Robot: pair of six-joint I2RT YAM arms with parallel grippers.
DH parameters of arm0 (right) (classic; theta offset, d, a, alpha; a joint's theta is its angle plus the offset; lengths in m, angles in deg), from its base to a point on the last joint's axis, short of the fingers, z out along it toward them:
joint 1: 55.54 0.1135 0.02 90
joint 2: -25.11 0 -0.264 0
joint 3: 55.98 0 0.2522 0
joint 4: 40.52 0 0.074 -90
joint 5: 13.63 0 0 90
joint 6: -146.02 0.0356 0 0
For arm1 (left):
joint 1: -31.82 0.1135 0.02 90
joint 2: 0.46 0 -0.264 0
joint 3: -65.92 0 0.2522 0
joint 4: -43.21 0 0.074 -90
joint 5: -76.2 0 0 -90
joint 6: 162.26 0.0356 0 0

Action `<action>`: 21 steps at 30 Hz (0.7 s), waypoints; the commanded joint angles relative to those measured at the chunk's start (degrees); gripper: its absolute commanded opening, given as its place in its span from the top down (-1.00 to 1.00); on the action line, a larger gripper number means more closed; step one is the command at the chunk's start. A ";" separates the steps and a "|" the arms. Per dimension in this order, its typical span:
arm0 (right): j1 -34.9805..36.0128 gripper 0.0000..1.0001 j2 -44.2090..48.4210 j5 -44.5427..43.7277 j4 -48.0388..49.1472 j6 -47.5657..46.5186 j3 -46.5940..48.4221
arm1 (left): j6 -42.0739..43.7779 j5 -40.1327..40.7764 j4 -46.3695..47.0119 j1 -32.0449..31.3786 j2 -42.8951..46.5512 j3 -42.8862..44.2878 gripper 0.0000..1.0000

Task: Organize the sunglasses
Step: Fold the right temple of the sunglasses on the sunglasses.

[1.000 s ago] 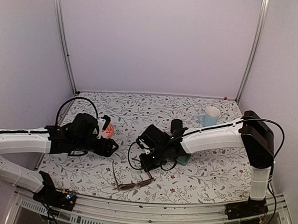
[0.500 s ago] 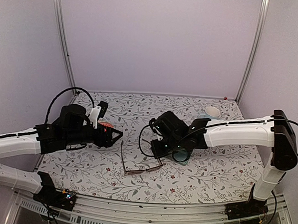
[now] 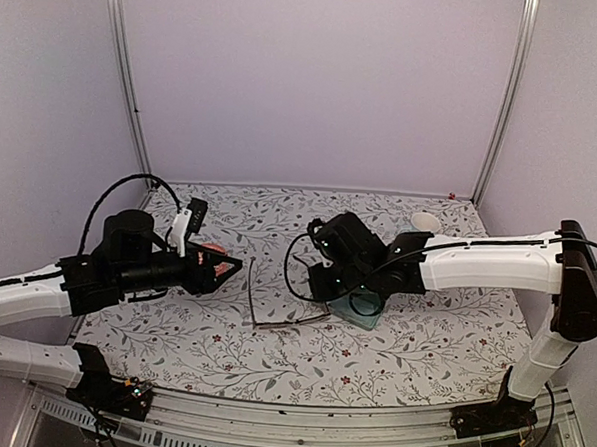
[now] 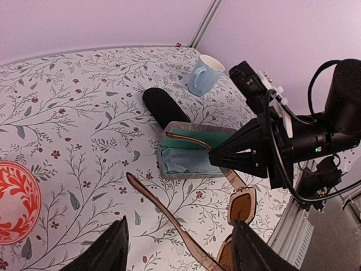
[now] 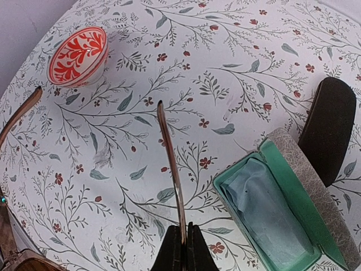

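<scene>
One pair of sunglasses (image 3: 283, 321) with a thin brown frame and amber lenses (image 4: 242, 206) hangs tilted just above the table's middle. My right gripper (image 3: 322, 288) is shut on one slim temple (image 5: 171, 158), pinching it at its fingertips (image 5: 183, 240). The other temple (image 4: 169, 217) reaches toward the left arm. My left gripper (image 4: 180, 251) stands open to the left of the glasses, its two dark fingers either side of that free temple without touching it. In the top view the left gripper (image 3: 228, 270) points at the glasses.
An open grey case (image 4: 189, 152) with teal lining and a blue cloth lies under the right arm, also seen as the grey case (image 5: 282, 212). A black oval case (image 4: 163, 104) lies behind it. A pale blue mug (image 3: 426, 222) stands back right. A red patterned bowl (image 5: 78, 53) sits by the left gripper.
My right gripper has carried the sunglasses away from the front edge toward the table's middle and the grey case. The left gripper has risen, its jaws a little narrower.
</scene>
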 commanded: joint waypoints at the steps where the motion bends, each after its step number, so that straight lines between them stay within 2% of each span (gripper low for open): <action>1: -0.50 1.00 2.21 -2.60 2.58 -0.70 -0.40 | -0.72 -1.93 3.16 -1.17 -0.68 -1.18 -0.23; 11: -0.50 1.00 3.22 -2.35 5.68 -0.31 -2.31 | -3.50 -2.40 5.48 -1.47 -6.11 -1.64 0.23; 21: -0.51 1.00 3.90 -1.14 7.54 -0.26 -4.53 | -4.56 -4.89 8.98 -2.06 -11.16 -1.21 0.50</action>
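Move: The free temple's middle is roughly 4 cm to the left hand's right, 2 cm back and 6 cm below; the bowl stands about 9 cm farther out than this hand, 7 cm left, 18 cm below. From the right hand, already holding the other temple, the free temple is some 13 cm left, 2 cm back, about level; the open case is about 9 cm right, 3 cm back, 11 cm below. Left hand sinks about 4 cm and slides right towards the free temple, fingers narrowing; right keeps its pinch. ##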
